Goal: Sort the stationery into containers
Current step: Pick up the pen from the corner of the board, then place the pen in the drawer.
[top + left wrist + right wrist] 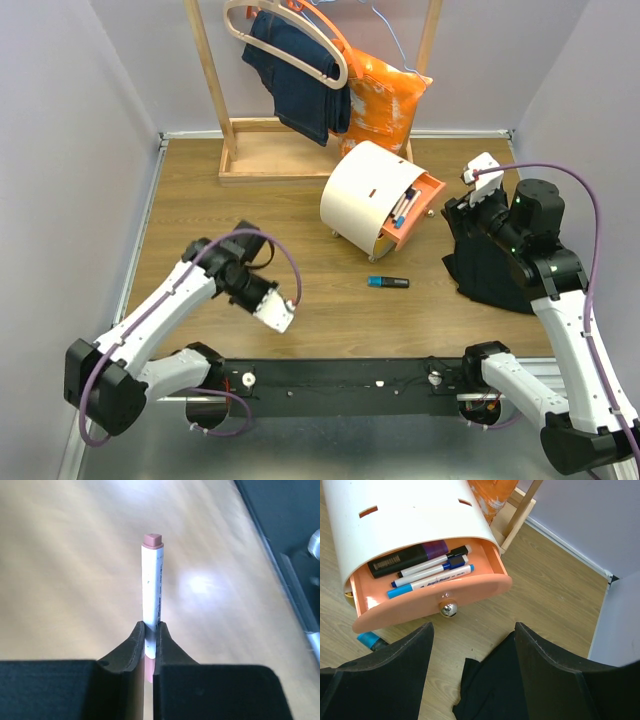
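Note:
My left gripper (151, 630) is shut on a slim white pen (151, 580) with a pinkish end, which sticks out past the fingertips over the bare wood. In the top view this gripper (262, 300) sits front left. A cream cabinet (365, 195) lies mid-table with one orange drawer (435, 597) pulled out. That drawer holds several pens and markers (427, 570). A blue-capped black marker (388, 282) lies on the table in front of the cabinet. My right gripper (472, 627) stands open with nothing in it, just right of the drawer's knob (448, 610).
A dark folded cloth (490, 265) lies under the right gripper. A wooden clothes rack (270, 160) with hanging jeans (300, 70) and an orange bag (385, 100) stands at the back. Grey walls close off both sides.

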You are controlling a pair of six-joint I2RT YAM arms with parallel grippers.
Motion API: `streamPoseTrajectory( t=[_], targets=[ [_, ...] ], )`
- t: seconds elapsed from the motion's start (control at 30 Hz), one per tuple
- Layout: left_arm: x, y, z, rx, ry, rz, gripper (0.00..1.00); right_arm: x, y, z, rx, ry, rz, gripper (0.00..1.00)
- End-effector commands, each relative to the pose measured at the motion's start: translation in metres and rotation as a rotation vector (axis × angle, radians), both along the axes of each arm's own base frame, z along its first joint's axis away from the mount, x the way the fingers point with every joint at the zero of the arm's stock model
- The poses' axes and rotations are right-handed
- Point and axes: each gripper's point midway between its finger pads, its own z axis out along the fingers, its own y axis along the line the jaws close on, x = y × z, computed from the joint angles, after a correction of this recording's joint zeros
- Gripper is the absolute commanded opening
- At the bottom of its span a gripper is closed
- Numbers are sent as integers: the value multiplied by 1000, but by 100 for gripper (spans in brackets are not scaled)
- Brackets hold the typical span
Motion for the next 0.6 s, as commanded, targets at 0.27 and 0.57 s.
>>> streamPoseTrajectory(
  t=[0.27, 0.57],
  targets=[
    [73, -207, 268, -792, 378, 458, 4, 9, -19, 24, 55, -93, -138, 73],
    [131, -296, 335, -1055, 773, 688, 4, 6, -21, 24, 52, -96, -143, 73]
  ],
)
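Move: The pen is already pinched in my left fingers, clear of the table; the open orange drawer lies about 27 cm ahead and 37 cm to the right, nearly level with my hand. The white drum box it belongs to is roughly 28 cm ahead and 25 cm right, and the blue-capped marker about 11 cm ahead, 31 cm right and 8 cm below. From my right hand the drawer is some 15 cm ahead, 9 cm left and 20 cm down. Keeping the pen pinched, I sweep my left hand quickly up and to the right, nearly 30 cm up and about 26 cm across, with a lesser reach forward, towards the drawer but staying well above it. As I go I swing the fingers some 70 degrees, from pointing down to nearly level and rightward. My open right hand eases up and right a couple of centimetres. ##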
